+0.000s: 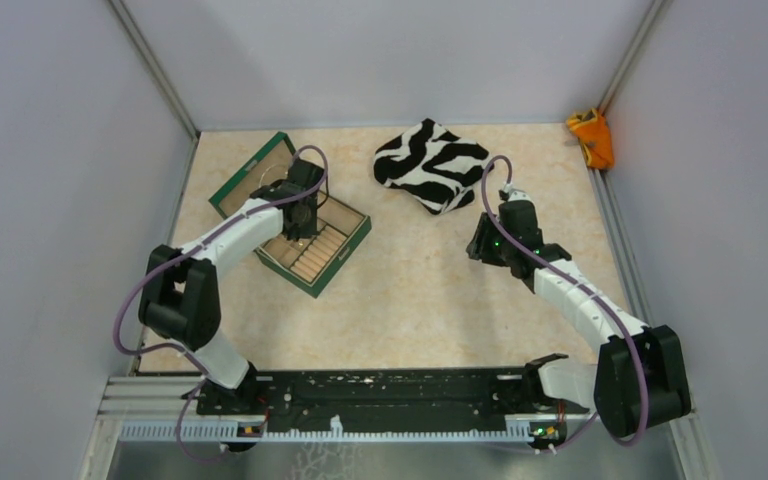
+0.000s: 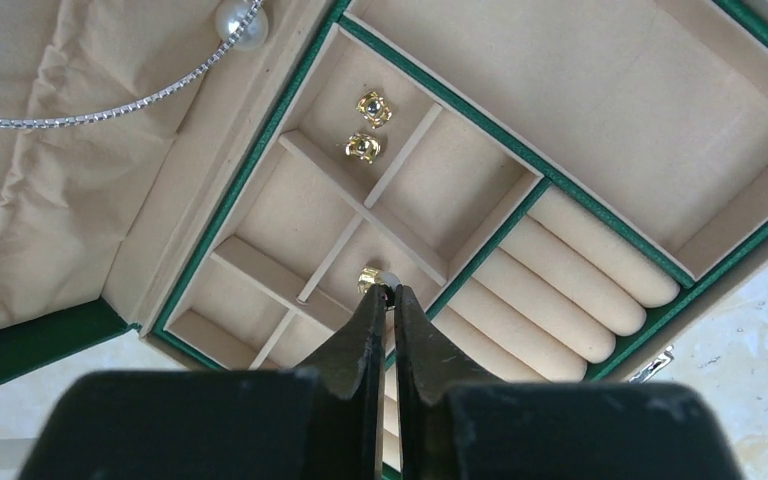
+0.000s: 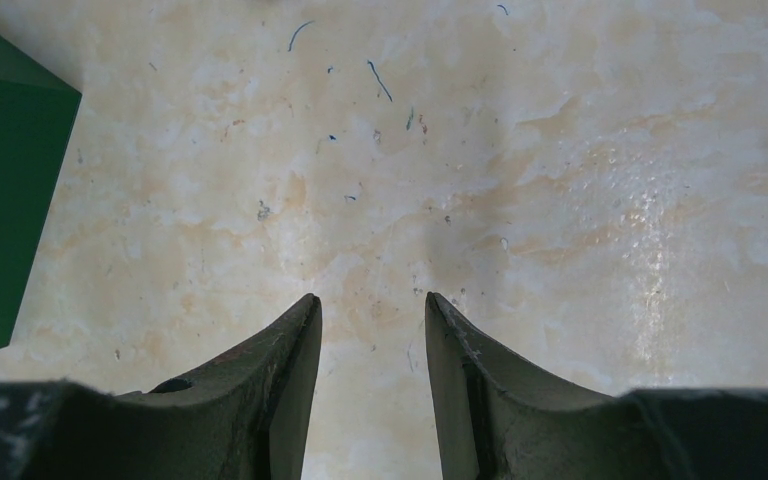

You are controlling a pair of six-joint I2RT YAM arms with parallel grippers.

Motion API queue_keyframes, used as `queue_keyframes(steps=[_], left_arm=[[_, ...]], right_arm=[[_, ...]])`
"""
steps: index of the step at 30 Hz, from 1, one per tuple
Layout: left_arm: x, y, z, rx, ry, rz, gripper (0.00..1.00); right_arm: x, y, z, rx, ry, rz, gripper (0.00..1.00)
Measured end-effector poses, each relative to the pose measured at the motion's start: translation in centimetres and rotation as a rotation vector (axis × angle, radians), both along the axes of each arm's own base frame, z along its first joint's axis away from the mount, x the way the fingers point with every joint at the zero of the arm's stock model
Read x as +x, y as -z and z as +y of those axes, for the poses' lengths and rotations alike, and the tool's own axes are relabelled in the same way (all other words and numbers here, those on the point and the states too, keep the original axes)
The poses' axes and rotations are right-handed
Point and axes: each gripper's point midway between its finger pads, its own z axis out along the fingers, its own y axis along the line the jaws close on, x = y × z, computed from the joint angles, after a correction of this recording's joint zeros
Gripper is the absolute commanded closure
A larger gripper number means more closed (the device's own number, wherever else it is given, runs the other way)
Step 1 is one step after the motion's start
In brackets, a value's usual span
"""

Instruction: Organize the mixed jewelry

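Note:
My left gripper [image 2: 388, 292] is shut on a tiny gold-and-white stud [image 2: 372, 277] and holds it over a small compartment of the open green jewelry box [image 2: 481, 249]. Two gold-coloured studs [image 2: 367, 126] lie in a compartment farther back. A thin silvery chain [image 2: 110, 108] with a pearl bead [image 2: 240, 22] lies over the lid's cloth pocket, only partly in view. In the top view the left gripper [image 1: 301, 216] is over the box [image 1: 358, 243]. My right gripper [image 3: 370, 300] is open and empty above bare table, also in the top view [image 1: 484, 246].
The zebra-striped cloth [image 1: 430, 165] lies at the back centre, just beyond the right gripper. An orange object [image 1: 592, 137] sits in the far right corner. The box's green corner [image 3: 0, 200] shows at the left of the right wrist view. Padded ring rolls [image 2: 560, 290] fill part of the box's front side.

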Motion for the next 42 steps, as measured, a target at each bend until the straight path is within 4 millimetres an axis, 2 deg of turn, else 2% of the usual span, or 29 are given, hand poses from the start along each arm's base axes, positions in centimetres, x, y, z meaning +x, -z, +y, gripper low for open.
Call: queue_keyframes(steps=[2, 5, 12, 16, 18, 21, 24, 27, 29, 31, 34, 36, 38, 42], left_arm=[[0.0, 0.1, 0.1, 0.005, -0.005, 0.001, 0.8], [0.1, 0.2, 0.2, 0.012, -0.014, -0.001, 0.75], [0.1, 0.0, 0.4, 0.013, -0.028, -0.008, 0.73], [0.0, -1.4, 0.4, 0.0, -0.027, -0.036, 0.73], [0.3, -2.9, 0.3, -0.012, -0.026, -0.063, 0.71], [1.3, -6.4, -0.1, -0.043, -0.018, -0.142, 0.64], [2.5, -10.6, -0.3, -0.084, -0.011, -0.231, 0.63], [4.6, -16.2, 0.1, -0.139, -0.014, -0.351, 0.6], [5.6, -19.0, 1.0, -0.16, -0.032, -0.413, 0.54], [6.8, -21.9, 2.8, -0.184, -0.062, -0.476, 0.53], [8.4, -24.2, 6.5, -0.197, -0.136, -0.539, 0.53], [9.1, -24.0, 9.0, -0.193, -0.185, -0.542, 0.53], [9.9, -22.6, 11.6, -0.192, -0.233, -0.512, 0.54], [10.8, -19.2, 14.4, -0.213, -0.278, -0.433, 0.55]], right_arm=[[0.0, 0.0, 0.0, 0.0, 0.0, 0.0, 0.57], [0.0, 0.0, 0.0, 0.0, 0.0, 0.0, 0.57], [0.0, 0.0, 0.0, 0.001, 0.0, 0.0, 0.57], [0.0, 0.0, 0.0, 0.002, -0.002, 0.0, 0.58], [0.0, 0.0, 0.1, 0.003, -0.003, 0.001, 0.58], [0.0, 0.0, 0.1, 0.006, -0.005, 0.001, 0.58], [-0.1, 0.0, 0.2, 0.007, -0.007, 0.002, 0.58], [-0.1, 0.0, 0.2, 0.008, -0.008, 0.002, 0.58], [-0.1, 0.0, 0.2, 0.009, -0.008, 0.002, 0.58], [-0.1, 0.0, 0.2, 0.009, -0.009, 0.002, 0.58], [-0.1, 0.0, 0.3, 0.01, -0.01, 0.002, 0.58], [-0.1, 0.0, 0.3, 0.011, -0.011, 0.003, 0.58], [-0.1, 0.0, 0.3, 0.014, -0.013, 0.003, 0.58], [-0.2, -0.1, 0.4, 0.019, -0.019, 0.005, 0.58]])
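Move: At the left fingertips sits the gold earring, about 1 cm below the hand point, in a middle small compartment of the open jewelry tray. Two other gold earrings lie some 4 cm ahead, the ring rolls about 3 cm right and 3 cm back, and the empty large compartment about 7 cm right and 5 cm ahead. The raised lid's middle is around 9 cm left and 10 cm ahead, some 3 cm higher. From the right hand the gold earring lies roughly 34 cm left, 4 cm ahead and slightly lower. Opening in place over the small compartment, the left fingers let go of the gold earring; the hand then lifts steeply out of the tray by about 24 cm, easing forward and spreading the fingers to about half open. High up it swings left and forward over the lid, fingers tipping up some 30 degrees, then sinks about 5 cm by the lid's outer edge. ##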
